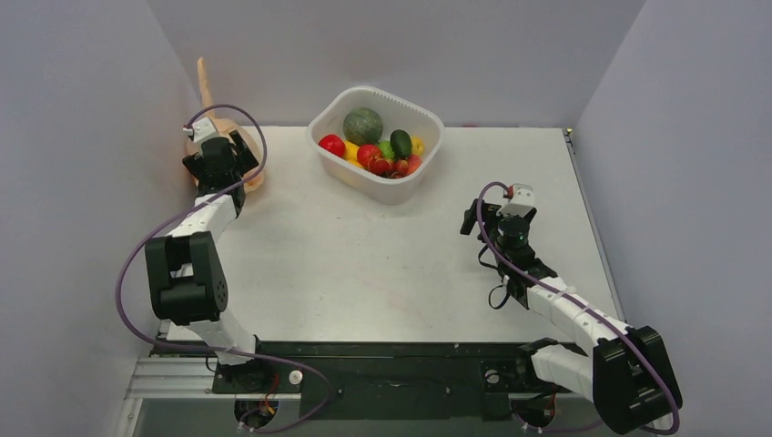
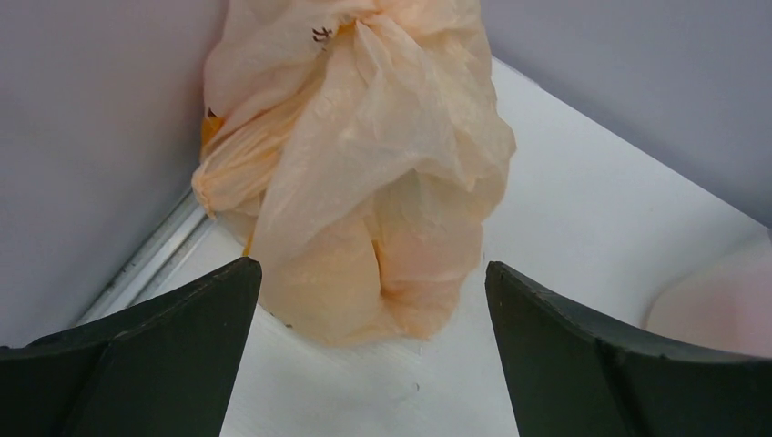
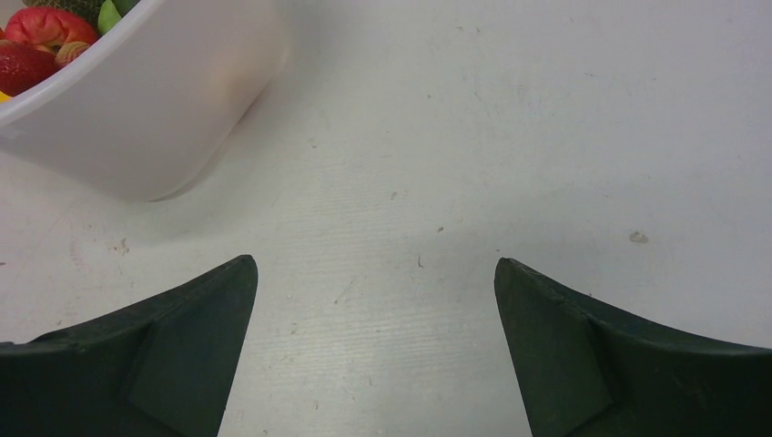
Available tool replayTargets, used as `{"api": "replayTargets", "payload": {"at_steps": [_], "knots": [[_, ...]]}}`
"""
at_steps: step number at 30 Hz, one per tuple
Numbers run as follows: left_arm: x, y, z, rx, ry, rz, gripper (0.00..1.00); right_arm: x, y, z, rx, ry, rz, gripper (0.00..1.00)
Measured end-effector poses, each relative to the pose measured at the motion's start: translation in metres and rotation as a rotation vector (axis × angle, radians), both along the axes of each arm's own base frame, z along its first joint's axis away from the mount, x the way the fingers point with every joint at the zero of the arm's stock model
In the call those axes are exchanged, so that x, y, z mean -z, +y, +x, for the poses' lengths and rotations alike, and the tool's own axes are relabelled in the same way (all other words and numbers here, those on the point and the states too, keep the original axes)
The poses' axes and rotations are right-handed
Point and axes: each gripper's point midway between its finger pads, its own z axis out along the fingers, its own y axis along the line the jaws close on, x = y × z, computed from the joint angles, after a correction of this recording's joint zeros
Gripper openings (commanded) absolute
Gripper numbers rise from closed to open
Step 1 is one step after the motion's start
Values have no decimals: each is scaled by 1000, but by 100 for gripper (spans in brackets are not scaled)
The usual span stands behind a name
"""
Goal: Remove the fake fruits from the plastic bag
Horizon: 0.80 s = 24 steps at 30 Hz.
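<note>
The peach-orange plastic bag (image 2: 364,182) stands crumpled and bunched in the table's far left corner, its handle (image 1: 206,80) sticking up against the wall. What it holds is hidden. My left gripper (image 1: 218,150) hovers just short of it, open, the bag's lower end between and beyond the fingertips (image 2: 371,266) without touching them. Several fake fruits (image 1: 378,157), red, yellow and green, lie in a white tub (image 1: 428,118). My right gripper (image 1: 496,218) is open over bare table (image 3: 373,261), right of the tub.
A large dark-green melon (image 1: 362,124) sits in the tub with the fruits. The tub's wall (image 3: 155,100) shows at the upper left of the right wrist view. Grey walls close the table at back and sides.
</note>
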Motion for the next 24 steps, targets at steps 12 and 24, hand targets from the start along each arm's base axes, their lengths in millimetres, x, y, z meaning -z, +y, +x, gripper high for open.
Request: {"api": "replayTargets", "payload": {"at_steps": [12,24], "knots": [[-13,41,73,-98,-52,161,86,-2,2,0,-18,-9,-11,99],[23,36,79,-18,60,80,12,-2,3,0,-27,-9,-23,99]]}}
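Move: In front of the open left hand, about 9 cm ahead and 4 cm to its left, is the knotted plastic bag, its middle roughly 7 cm lower. The white basket stands some 36 cm to the hand's right and 9 cm ahead, around 10 cm lower; the red fruit in its left end is about 27 cm right and 9 cm ahead. From the right hand the bag lies about 64 cm left and 23 cm ahead, slightly lower. Reaching forward about 8 cm and some 4 cm to its left, the left hand brings its wide-open fingers up to the plastic bag, its left side rolling up slightly. The hand then stops advancing, sinks about 3 cm and closes the fingers most of the way around the loose strip hanging from the knot, the tips coming in on either side of the plastic. ##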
